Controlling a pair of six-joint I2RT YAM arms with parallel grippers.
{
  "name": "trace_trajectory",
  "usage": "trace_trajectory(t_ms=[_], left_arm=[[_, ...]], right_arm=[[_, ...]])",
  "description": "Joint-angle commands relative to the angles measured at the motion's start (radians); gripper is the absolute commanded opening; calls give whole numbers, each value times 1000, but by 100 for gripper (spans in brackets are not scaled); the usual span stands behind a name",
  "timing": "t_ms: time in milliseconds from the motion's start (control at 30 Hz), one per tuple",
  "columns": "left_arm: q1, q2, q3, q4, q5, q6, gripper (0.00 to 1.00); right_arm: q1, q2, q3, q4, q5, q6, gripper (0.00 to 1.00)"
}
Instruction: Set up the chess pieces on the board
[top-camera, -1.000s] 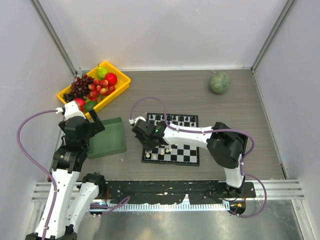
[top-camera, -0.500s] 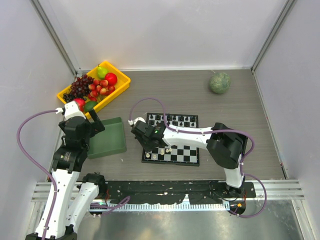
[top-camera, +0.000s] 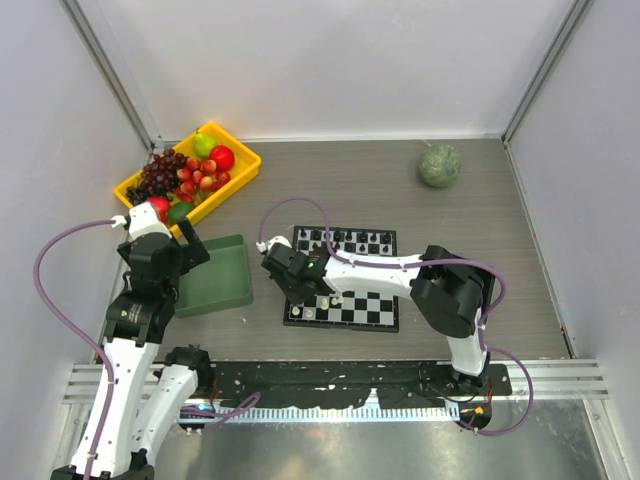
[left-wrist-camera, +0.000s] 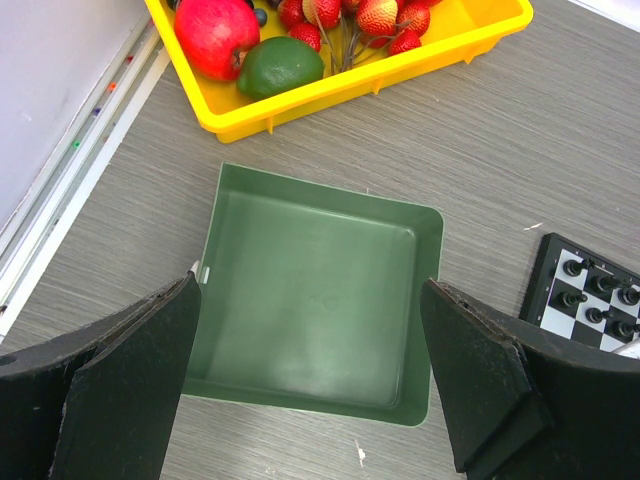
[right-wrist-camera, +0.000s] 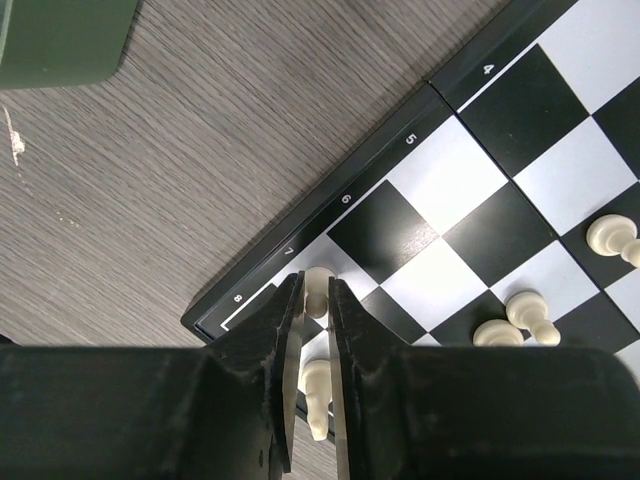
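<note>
The board (top-camera: 372, 301) lies in the middle of the table, with black chess pieces (top-camera: 345, 240) lined along its far rows and a few cream ones (top-camera: 330, 299) near the front left. My right gripper (top-camera: 291, 283) is down at the board's near-left corner (right-wrist-camera: 300, 235). In the right wrist view its jaws (right-wrist-camera: 317, 291) stand slightly open around a cream pawn (right-wrist-camera: 319, 281) that rests on a square beside the number 7. A second cream piece (right-wrist-camera: 316, 396) stands behind it between the fingers. My left gripper (left-wrist-camera: 310, 288) hangs wide open over the green tray (left-wrist-camera: 330, 200), holding nothing.
Three loose cream pieces (right-wrist-camera: 525, 312) stand on the board to the right of the jaws. A yellow bin (top-camera: 247, 165) of fruit sits at the back left, next to the green tray (top-camera: 225, 247). A round green object (top-camera: 439, 165) rests at the back right.
My right gripper has stayed where it was. The left arm has not moved.
</note>
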Motion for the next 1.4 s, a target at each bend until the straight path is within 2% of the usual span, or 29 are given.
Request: trace_trajectory(t_ms=[0, 400, 800, 1067, 1367], left_arm=[[6, -6, 0, 28, -17, 5, 99], [6, -4, 7, 28, -15, 3, 99], [6, -10, 10, 25, -18, 6, 99], [7, -12, 13, 26, -18, 10, 99], [7, -10, 17, 25, -17, 10, 99]], right_arm=[[10, 3, 0, -1, 23, 6, 23], [10, -32, 30, 6, 61, -1, 37], [-65, -178, -27, 37, 113, -31, 48], [-193, -155, -72, 41, 76, -14, 49], [-246, -100, -59, 55, 70, -22, 45]])
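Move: My right fingers are still close around the white pawn set on the board's near-left part. The loose white pawn I go for next lies about 10 cm ahead and 7 cm to the right, its middle roughly a centimetre lower. A white piece stands some 5 cm nearer to me than that pawn, and a black pawn about 7 cm beyond it. From my left hand the loose pawn is about 35 cm right, 5 cm ahead and 20 cm below. I spread my right fingers to nearly half open, staying in place at first, and let go of the placed pawn. Then I lift clear and arc about 9 cm forward and 7 cm right, rising some 5 cm over the board before sinking again towards the loose white pawn, turning about 15 degrees clockwise, fingers open and not yet touching it. ##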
